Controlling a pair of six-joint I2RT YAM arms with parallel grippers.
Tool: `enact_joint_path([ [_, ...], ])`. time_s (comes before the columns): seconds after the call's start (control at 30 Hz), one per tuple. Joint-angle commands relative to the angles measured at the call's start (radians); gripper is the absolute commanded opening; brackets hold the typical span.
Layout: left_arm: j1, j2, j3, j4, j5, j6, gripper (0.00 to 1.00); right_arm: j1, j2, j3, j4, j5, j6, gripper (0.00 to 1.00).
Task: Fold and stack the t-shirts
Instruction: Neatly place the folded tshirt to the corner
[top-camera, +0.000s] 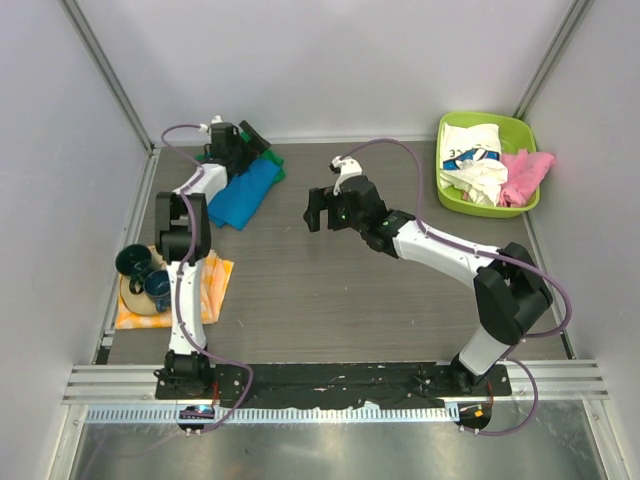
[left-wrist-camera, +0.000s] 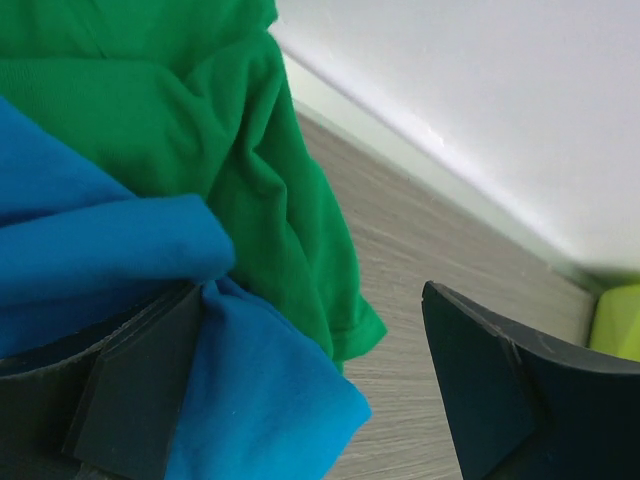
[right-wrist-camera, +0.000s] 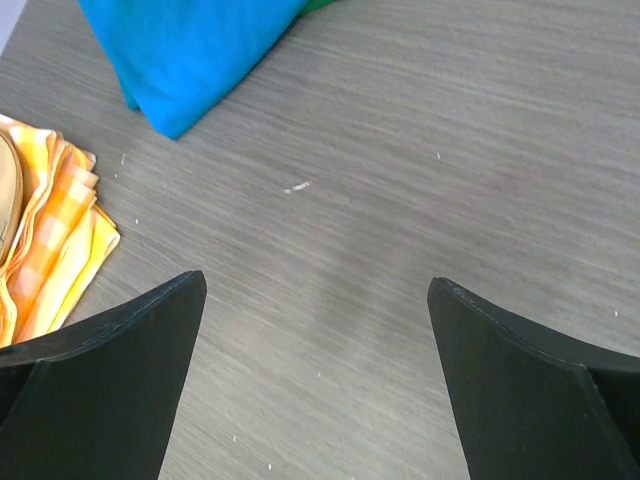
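Note:
A bright blue t-shirt (top-camera: 245, 192) lies folded at the far left of the table, partly over a green t-shirt (top-camera: 272, 157). My left gripper (top-camera: 243, 140) hangs over their far end, open. In the left wrist view the blue t-shirt (left-wrist-camera: 270, 400) rests against one finger (left-wrist-camera: 130, 390) and the green t-shirt (left-wrist-camera: 200, 100) lies crumpled behind it; the left gripper (left-wrist-camera: 312, 292) grips nothing. My right gripper (top-camera: 322, 215) hovers open over bare table at mid-table. The right wrist view has the right gripper (right-wrist-camera: 315, 283) empty, with the blue t-shirt (right-wrist-camera: 190, 50) ahead. A white printed t-shirt (top-camera: 475, 158) and a pink one (top-camera: 525, 172) lie in the basin.
A lime-green basin (top-camera: 520, 128) stands at the back right corner. At the left edge an orange-yellow checked cloth (top-camera: 215, 285) carries a tan plate and two dark teal cups (top-camera: 145, 272). Grey walls close the table on three sides.

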Motion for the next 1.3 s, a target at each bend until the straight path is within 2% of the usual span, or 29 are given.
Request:
enact_joint_path([
  [0.0,-0.052,0.073,0.052,-0.107,0.052,0.077,0.94,0.004,-0.110,-0.045,0.042,-0.003,0.017,1.00],
  [0.23,-0.098,0.064,-0.054,-0.060,0.099,0.108,0.93,0.004,-0.176,-0.102,0.037,-0.010,0.026,1.00],
  [0.43,-0.180,-0.007,-0.226,0.095,0.151,0.095,0.92,0.005,-0.199,-0.117,0.022,-0.012,0.028,1.00],
  [0.67,-0.233,-0.042,-0.211,0.112,0.255,0.106,0.93,0.005,-0.231,-0.147,0.020,0.000,0.029,1.00],
  [0.77,-0.232,-0.085,-0.171,0.068,0.272,0.129,0.96,0.005,-0.242,-0.156,0.022,0.002,0.026,1.00],
  [0.9,-0.218,-0.226,-0.185,0.056,0.268,0.115,1.00,0.005,-0.285,-0.188,0.039,0.006,0.017,1.00],
  [0.97,-0.210,-0.275,-0.183,-0.001,0.227,0.109,1.00,0.005,-0.291,-0.196,0.036,0.008,0.008,1.00],
  [1.17,-0.193,-0.418,-0.148,-0.378,0.026,0.146,1.00,0.004,-0.322,-0.240,0.034,0.008,0.003,1.00],
  [1.27,-0.183,-0.499,-0.232,-0.501,-0.051,0.138,1.00,0.005,-0.291,-0.231,-0.006,-0.001,-0.003,1.00],
])
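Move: Just under the left hand, its left finger against a fold, lies the folded blue t-shirt, its middle roughly 9 cm back, 4 cm left and 6 cm below. The green t-shirt peeks out beneath the blue one, its middle some 3 cm left of the hand and about level with it; the table's back-left corner is about 26 cm left and 7 cm ahead. From the right hand the blue shirt is about 18 cm ahead, 19 cm left. Sinking a couple of centimetres, the open left hand drags the blue shirt and the green one beneath it rightwards, then right and back, about 17 cm across in all while yawing nearly 30 degrees clockwise. It then comes free, rising some 10 cm and swinging back left as it keeps drawing back. Meanwhile the empty right hand eases about 6 cm back and to the right, away from the shirts. ##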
